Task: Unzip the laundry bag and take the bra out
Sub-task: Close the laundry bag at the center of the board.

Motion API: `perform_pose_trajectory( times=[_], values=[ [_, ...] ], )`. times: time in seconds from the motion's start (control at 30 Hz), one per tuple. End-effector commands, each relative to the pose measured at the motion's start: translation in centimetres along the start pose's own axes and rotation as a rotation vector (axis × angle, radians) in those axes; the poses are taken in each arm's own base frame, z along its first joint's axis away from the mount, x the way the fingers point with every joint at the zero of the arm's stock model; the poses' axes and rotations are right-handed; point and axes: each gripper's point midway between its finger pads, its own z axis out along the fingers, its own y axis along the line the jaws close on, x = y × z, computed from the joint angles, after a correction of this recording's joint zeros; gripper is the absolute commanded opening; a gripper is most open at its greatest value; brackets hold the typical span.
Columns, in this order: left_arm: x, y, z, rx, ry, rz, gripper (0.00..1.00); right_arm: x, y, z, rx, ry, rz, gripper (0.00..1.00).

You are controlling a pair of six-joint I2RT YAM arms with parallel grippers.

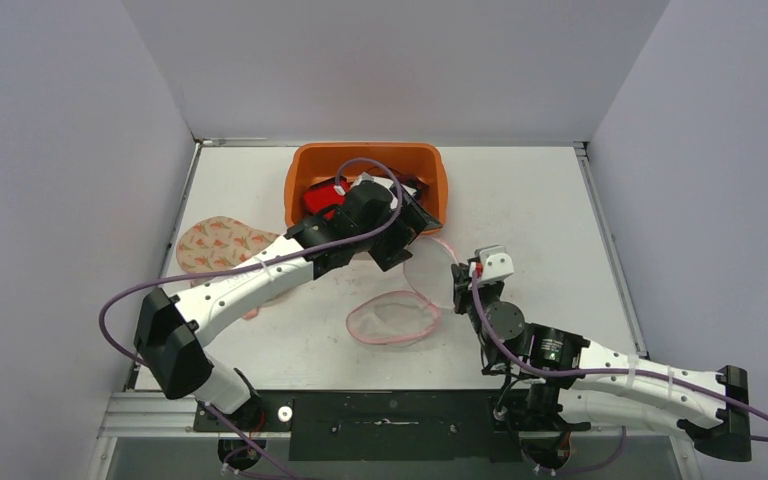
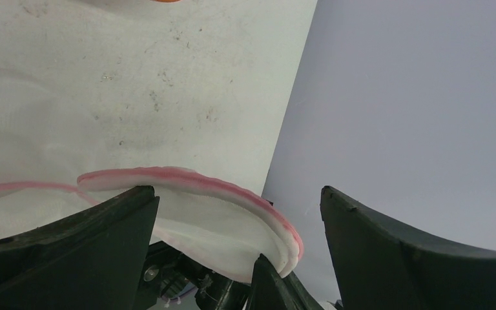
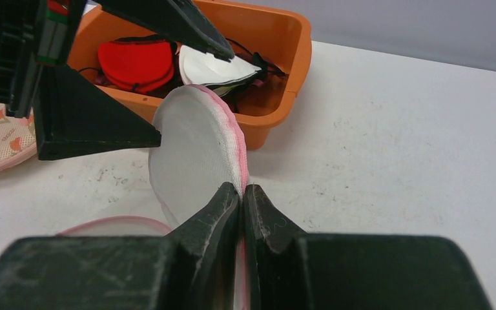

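Note:
The laundry bag (image 1: 392,320) is white mesh with a pink rim. It lies unzipped on the table, with its round flap (image 3: 194,155) standing up. My right gripper (image 3: 242,188) is shut on the flap's pink edge, holding it upright. My left gripper (image 2: 237,194) is open, its fingers straddling the top of the same flap (image 2: 219,219) without touching it. It hangs just in front of the orange bin (image 1: 440,180). A red bra (image 3: 135,64) and a white one (image 3: 213,68) lie in the bin. Nothing coloured shows inside the bag.
A flat floral-printed piece with a pink edge (image 1: 215,247) lies at the table's left, partly under the left arm. The orange bin stands at the back centre. Grey walls close in the table at the left, right and back.

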Motion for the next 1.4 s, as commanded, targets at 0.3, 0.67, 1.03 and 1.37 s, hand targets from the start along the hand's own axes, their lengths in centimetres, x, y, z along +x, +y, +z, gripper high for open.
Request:
perform_pose_trajectory(
  times=[0.3, 0.67, 1.03, 1.37],
  values=[
    [0.5, -1.1, 0.4, 0.076, -0.008, 0.030, 0.31, -0.2, 0.9, -0.1, -0.017, -0.014, 0.015, 0.06],
    [0.6, -0.5, 0.3, 0.149, -0.014, 0.121, 0.00, -0.2, 1.2, -0.6, -0.036, 0.029, 0.057, 0.81],
    [1.4, 1.9, 0.7, 0.308, 0.002, 0.190, 0.00, 1.0, 1.6, 1.0, -0.127, 0.109, 0.306, 0.92],
    [2.5, 4.3, -2.3, 0.556, -0.033, 0.284, 0.00, 3.7, -1.4, 4.0, -0.225, 0.222, 0.597, 0.92]
  ],
)
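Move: The laundry bag's lid stands up between the left hand's open fingers, with the lid rim only about 1 cm right of the hand point and 2 cm below it. From there the bag mouth lies some 10 cm back, 4 cm left and 17 cm down, and the orange box about 27 cm ahead, 11 cm left and 17 cm down. The right hand still pinches that rim; the left's spot on it is roughly 6 cm ahead and 8 cm left, about level, and the mouth is 3 cm back, 13 cm left and 16 cm down. The left hand eases a centimetre right and a couple down while its wide-open fingers shut on the upright lid rim; only once it has this pinch does the right hand open and give the rim up. Keeping hold, the left then carries the rim down and back towards the bag mouth, ending about 8 cm lower and 4 cm back with its fingers tipping up a little, while the emptied right hand stays open, dips slightly and then swings some 5 cm forward and a little right, clear of the rim, its wrist turning about 30 degrees. ##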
